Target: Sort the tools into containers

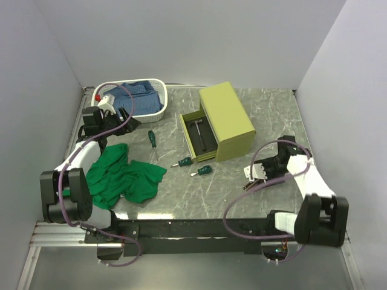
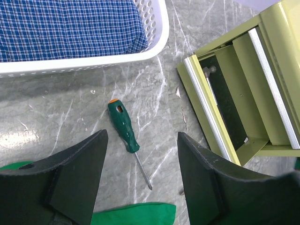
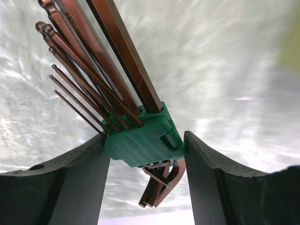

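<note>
The olive-yellow tool chest point(image 1: 227, 119) stands at the back centre with a drawer pulled out; the black-handled hammer point(image 1: 201, 132) lies in it. The chest also shows in the left wrist view point(image 2: 262, 70). The long green screwdriver point(image 1: 152, 141) lies left of the chest, and in the left wrist view point(image 2: 124, 127) it lies ahead of my open, empty left gripper point(image 2: 143, 180). Two stubby screwdrivers point(image 1: 184, 162) point(image 1: 205, 171) lie in front of the chest. My right gripper point(image 3: 145, 157) is shut on the green holder of the hex-key set point(image 3: 140, 136), held above the table right of the chest point(image 1: 254, 175).
A white lattice basket point(image 1: 158, 109) with blue checked cloth stands at the back left, close behind the left gripper point(image 1: 106, 118). A green cloth point(image 1: 121, 175) lies crumpled at the front left. White walls close the table on three sides.
</note>
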Controlling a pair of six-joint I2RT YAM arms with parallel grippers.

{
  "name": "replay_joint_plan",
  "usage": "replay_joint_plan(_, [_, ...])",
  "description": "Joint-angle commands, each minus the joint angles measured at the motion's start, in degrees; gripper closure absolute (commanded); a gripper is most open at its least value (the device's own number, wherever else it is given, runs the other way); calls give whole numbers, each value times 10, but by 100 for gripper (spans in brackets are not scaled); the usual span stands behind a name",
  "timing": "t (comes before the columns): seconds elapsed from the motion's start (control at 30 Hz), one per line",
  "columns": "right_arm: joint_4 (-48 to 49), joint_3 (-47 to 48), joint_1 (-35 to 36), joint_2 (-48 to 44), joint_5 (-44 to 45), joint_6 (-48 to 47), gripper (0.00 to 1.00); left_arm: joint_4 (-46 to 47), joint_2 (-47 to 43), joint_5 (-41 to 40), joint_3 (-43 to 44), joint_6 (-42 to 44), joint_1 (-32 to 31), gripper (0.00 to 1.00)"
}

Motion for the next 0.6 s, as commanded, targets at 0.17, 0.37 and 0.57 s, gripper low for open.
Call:
replay_joint_plan(0.17, [-134,73,143,-155,-191,7,100,37,-41,7,-13,-8,2,33])
replay_joint_plan(0.37, [108,139,337,-147,-262,376,100,38,-63,8,-23,-11,2,33])
replay_joint_plan(0.57, [295,274,445,20,-153,734,100,27,-84,-1,-21,-4,3,33])
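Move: The right hand already holds the hex key set, about 5 cm above the table. The open drawer it is bound for lies some 20 cm ahead and 25 cm to its left, with the green cabinet behind the drawer, 23 cm ahead and 14 cm left. The nearer stubby screwdriver lies about 6 cm ahead and 23 cm left, the farther one 9 cm ahead and 32 cm left. From the idle left hand, the drawer is about 26 cm right, 3 cm ahead and 13 cm below. The right hand keeps the hex key set pinched by its green holder and lifts it steeply at first, then sweeps it fast to the left towards the open drawer, some 25 cm left and 16 cm up in all, with a slight drift back. On the way its left side rolls up by about 35 degrees, so the fingers swing from pointing down to pointing left and down, while the empty left hand, still open, eases up a couple of centimetres. ##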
